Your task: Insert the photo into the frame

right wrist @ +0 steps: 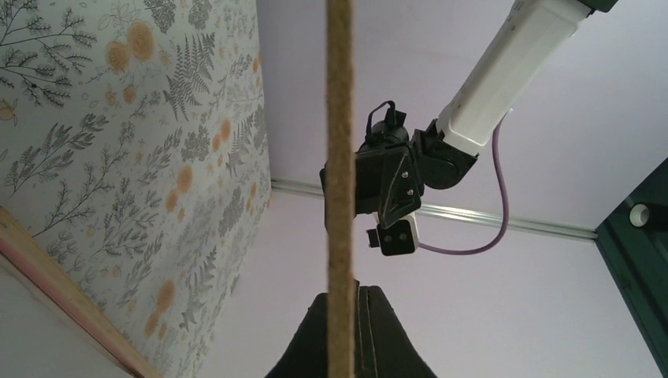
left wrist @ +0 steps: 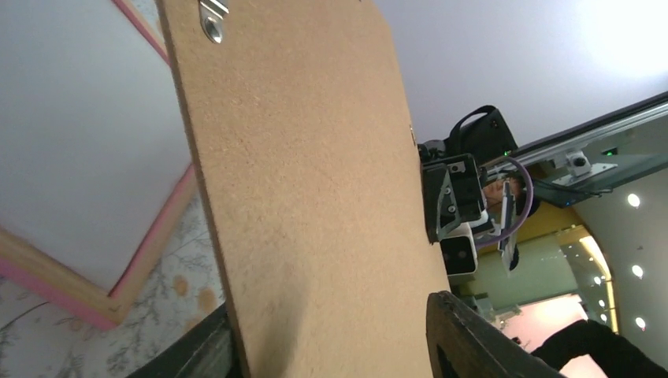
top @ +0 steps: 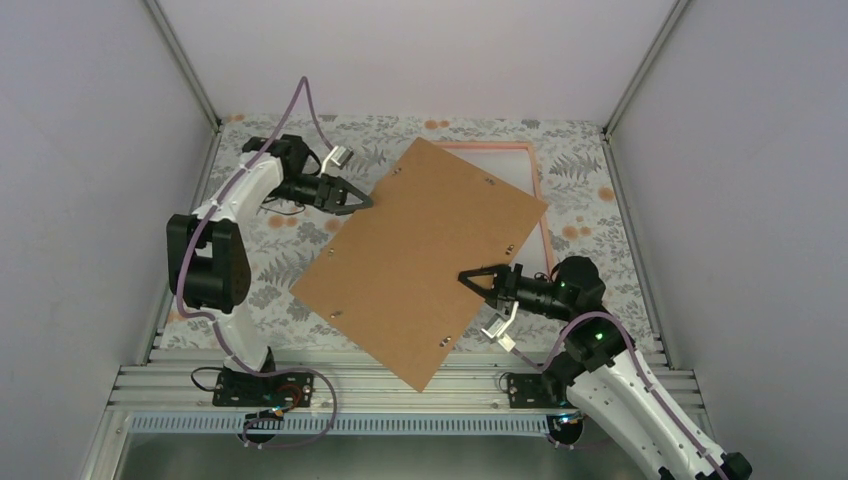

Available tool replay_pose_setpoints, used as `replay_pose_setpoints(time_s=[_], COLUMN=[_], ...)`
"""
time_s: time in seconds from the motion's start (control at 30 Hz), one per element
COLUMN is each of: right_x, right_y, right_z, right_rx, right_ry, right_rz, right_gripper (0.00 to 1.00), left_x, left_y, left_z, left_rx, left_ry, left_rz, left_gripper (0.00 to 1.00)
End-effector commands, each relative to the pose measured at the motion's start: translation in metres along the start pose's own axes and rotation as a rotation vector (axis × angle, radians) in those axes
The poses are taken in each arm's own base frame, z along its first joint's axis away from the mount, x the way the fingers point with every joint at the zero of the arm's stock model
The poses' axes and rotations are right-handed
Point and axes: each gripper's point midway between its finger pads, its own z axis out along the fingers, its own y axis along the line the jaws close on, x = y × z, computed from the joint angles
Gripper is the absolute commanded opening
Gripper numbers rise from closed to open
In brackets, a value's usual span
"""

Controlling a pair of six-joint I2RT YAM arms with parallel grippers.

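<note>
A brown backing board (top: pixel 420 260) hangs tilted above the table. My right gripper (top: pixel 468 277) is shut on its right edge, and the right wrist view shows the board (right wrist: pixel 340 157) edge-on, pinched between the fingers (right wrist: pixel 346 295). At the board's left edge, my left gripper (top: pixel 362 200) is open. In the left wrist view its fingers (left wrist: pixel 331 315) stand apart on either side of the board (left wrist: pixel 315 197). The pink frame (top: pixel 538 185) lies flat at the back right, partly under the board, with a white panel (top: pixel 512 168) inside it. The photo is out of view.
The table has a floral cover (top: pixel 270 250). Plain walls close in the back and both sides. An aluminium rail (top: pixel 400 385) runs along the near edge by the arm bases. The frame's corner (left wrist: pixel 102 303) lies below the board in the left wrist view.
</note>
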Motion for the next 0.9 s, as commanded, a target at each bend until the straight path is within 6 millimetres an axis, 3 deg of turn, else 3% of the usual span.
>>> replay_pose_setpoints(time_s=[0.0,0.23,0.37,0.43,0.53,0.63,0.77,0.87], right_x=[-0.003,-0.002,0.003,0.007,0.017,0.034,0.054,0.062], right_y=[-0.022,-0.021,-0.016,-0.015,-0.003,0.015,0.043,0.061], right_z=[-0.003,-0.004,-0.004,-0.005,-0.009,-0.015,-0.024,-0.035], right_rx=[0.077,0.063,0.046,0.032,-0.035,-0.085,-0.160,-0.194], right_ry=[-0.013,0.000,0.027,0.055,0.130,0.255,0.413,0.517], right_rz=[-0.079,-0.059,-0.049,-0.001,0.089,0.190,0.345,0.447], right_gripper=[0.03,0.03,0.12,0.29,0.70,0.98,1.00,1.00], left_x=[0.001,0.009,0.011,0.010,0.005,-0.009,-0.032,-0.052], left_y=[-0.019,-0.022,-0.024,-0.024,-0.026,-0.021,-0.002,0.008], left_z=[0.008,0.013,0.016,0.015,0.011,-0.002,-0.021,-0.024], left_rx=[0.063,0.096,0.109,0.109,0.109,0.075,0.041,0.030], left_ry=[-0.010,-0.010,-0.008,-0.011,-0.025,-0.053,-0.100,-0.105], left_rz=[0.054,0.043,0.050,0.057,0.075,0.104,0.095,0.087], left_gripper=[0.50,0.31,0.05,0.02,0.02,0.02,0.02,0.02])
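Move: The brown backing board hangs roughly level between the grippers. Its middle is about 12 cm back and 12 cm right of the left gripper, at about its height, with its left edge between that hand's open fingers. From the right gripper, which already pinches the opposite edge, the middle is about 4 cm ahead and 10 cm left. The pink frame's middle lies on the table about 8 cm ahead, 28 cm right and 25 cm below the left gripper; from the right, 24 cm ahead, 6 cm right and 25 cm below. Close the left fingers on the board's left edge while easing that hand back a centimetre or two. Keep the right hand still until the left has its grip, then open it wide and move it about 4 cm forward, with some rightward and downward travel and a clockwise turn of some 20 degrees. Finally, carry the board forward and slightly left with the left gripper, about 4 cm. ##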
